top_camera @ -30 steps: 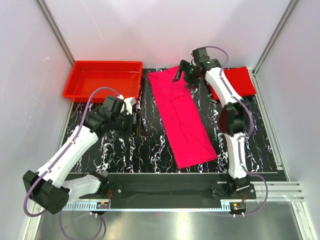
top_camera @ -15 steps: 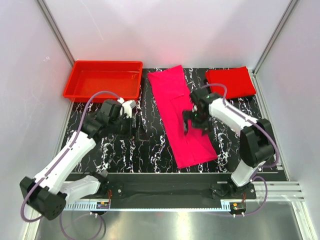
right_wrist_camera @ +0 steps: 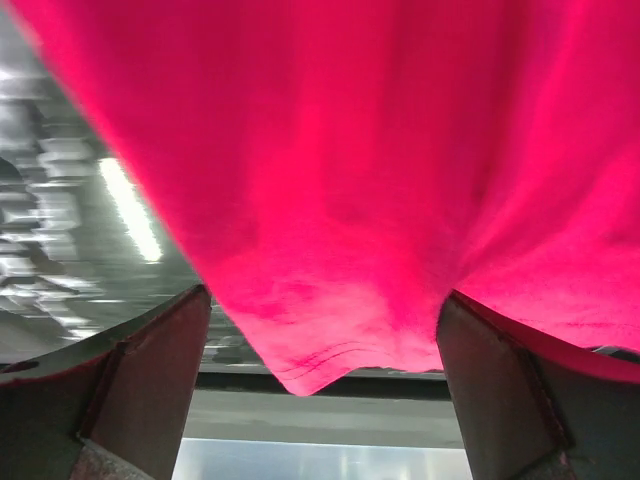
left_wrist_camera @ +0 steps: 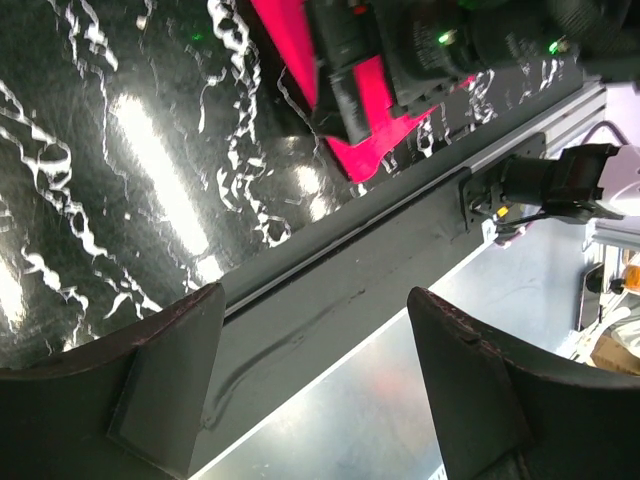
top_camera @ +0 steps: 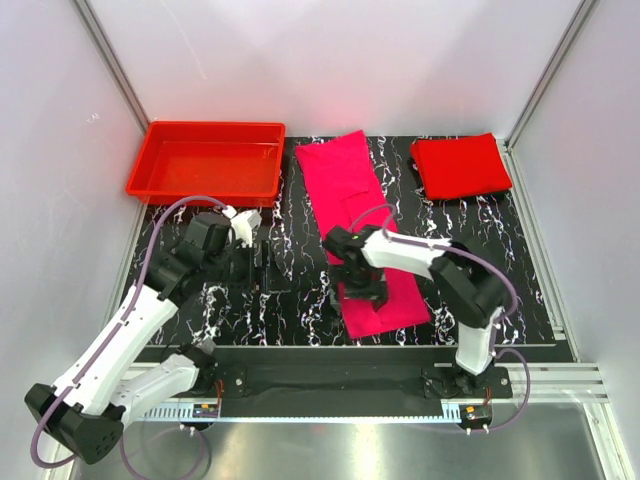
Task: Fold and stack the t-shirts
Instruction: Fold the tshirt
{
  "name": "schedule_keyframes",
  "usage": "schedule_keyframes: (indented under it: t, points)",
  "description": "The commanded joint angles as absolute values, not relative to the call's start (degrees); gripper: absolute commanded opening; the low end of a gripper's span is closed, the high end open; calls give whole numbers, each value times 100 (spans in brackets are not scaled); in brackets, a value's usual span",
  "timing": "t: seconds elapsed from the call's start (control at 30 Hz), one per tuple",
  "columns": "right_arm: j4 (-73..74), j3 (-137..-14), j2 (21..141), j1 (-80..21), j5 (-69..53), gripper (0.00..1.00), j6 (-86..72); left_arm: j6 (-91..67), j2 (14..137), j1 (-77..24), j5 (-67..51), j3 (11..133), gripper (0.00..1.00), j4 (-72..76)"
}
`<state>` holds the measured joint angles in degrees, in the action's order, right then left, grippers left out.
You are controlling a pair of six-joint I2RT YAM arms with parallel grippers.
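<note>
The magenta-pink t-shirt (top_camera: 352,200) lies as a long folded strip down the middle of the table, from the back to the front edge. The pure red t-shirt (top_camera: 460,166) lies folded at the back right. My right gripper (top_camera: 362,298) is open, low over the near end of the magenta shirt. In the right wrist view the magenta cloth (right_wrist_camera: 350,180) fills the space between the spread jaws of that gripper (right_wrist_camera: 325,295), with its near corner just below. My left gripper (top_camera: 262,268) is open and empty over bare table left of the shirt; its wrist view (left_wrist_camera: 318,295) shows nothing between the jaws.
A rigid red plastic tray (top_camera: 150,165) stands at the back left. The table top is black marbled (top_camera: 300,290), with a metal rail (top_camera: 330,375) along the front edge. White walls close in the sides and back.
My right gripper has swung from the back of the table down along the magenta shirt to its near end. My left gripper has drifted slightly nearer.
</note>
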<state>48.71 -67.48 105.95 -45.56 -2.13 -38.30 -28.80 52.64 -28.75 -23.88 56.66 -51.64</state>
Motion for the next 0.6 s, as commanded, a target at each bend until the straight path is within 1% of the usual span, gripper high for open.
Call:
schedule_keyframes:
  t: [0.0, 0.07, 0.17, 0.2, 0.27, 0.33, 0.4, 0.43, 0.47, 0.53, 0.57]
  points:
    - [4658, -7669, 11003, -5096, -263, 98, -4974, -2971, 5054, -2892, -2329, 5485, 79, -5203]
    - [4423, -7944, 11170, -5299, -579, 100, -5246, -2988, 5001, -2892, -2259, 5432, 79, -5247]
    - [4017, -8077, 11022, -5361, -922, 99, -5414, -3041, 4957, -2892, -2215, 5353, 79, -5300]
    - [4086, -8242, 10987, -5361, -975, 100, -5362, -3067, 4948, -2892, -2215, 5318, 79, -5291]
    - [4619, -8463, 10760, -5361, -748, 100, -5169, -3137, 4904, -2900, -2224, 5265, 80, -5239]
    - [4868, -8377, 10452, -5318, -406, 100, -4985, -3190, 4957, -2892, -2372, 5029, 81, -5160]
    - [4931, -7790, 9802, -5204, -326, 100, -4922, -3365, 5089, -2892, -2583, 4818, 81, -4914]
    - [4800, -7500, 9539, -5134, -360, 100, -4870, -3610, 5089, -2900, -2793, 4503, 82, -4739]
    - [4703, -6853, 9023, -4907, -447, 100, -4800, -3760, 5098, -2909, -2873, 4361, 82, -4389]
    - [4632, -6200, 8493, -4537, -763, 100, -4659, -4251, 5133, -2953, -3057, 4010, 82, -4045]
    - [4536, -5544, 7951, -4326, -878, 100, -4606, -4402, 5168, -3005, -3059, 3903, 81, -3651]
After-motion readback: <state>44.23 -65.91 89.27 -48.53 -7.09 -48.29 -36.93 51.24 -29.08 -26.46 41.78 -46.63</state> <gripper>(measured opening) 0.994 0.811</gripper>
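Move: The right hand, fingers straight down, is low over the near part of the t-shirt strip; the middle of its near end lies about 5 cm back and 7 cm right, a centimetre lower. The far end is some 38 cm ahead and 4 cm left, so the strip runs askew. The table's near edge is about 9 cm straight back; the red folded shirt 33 cm ahead, 23 cm right. From the left hand the near end is about 19 cm right, 4 cm back, 21 cm below. With its fingers still wide open and their tips low on the cloth, the right hand keeps sweeping to the left, taking the t-shirt's near part along, then rises off it at the end of a roughly 11 cm stroke and swings back right by about 7 cm while climbing, the fingertips tilting some 15 degrees to the left. The left hand, open and touching nothing, sinks about 7 cm and draws slightly back, its fingers tipping further down towards the near edge of the table. ##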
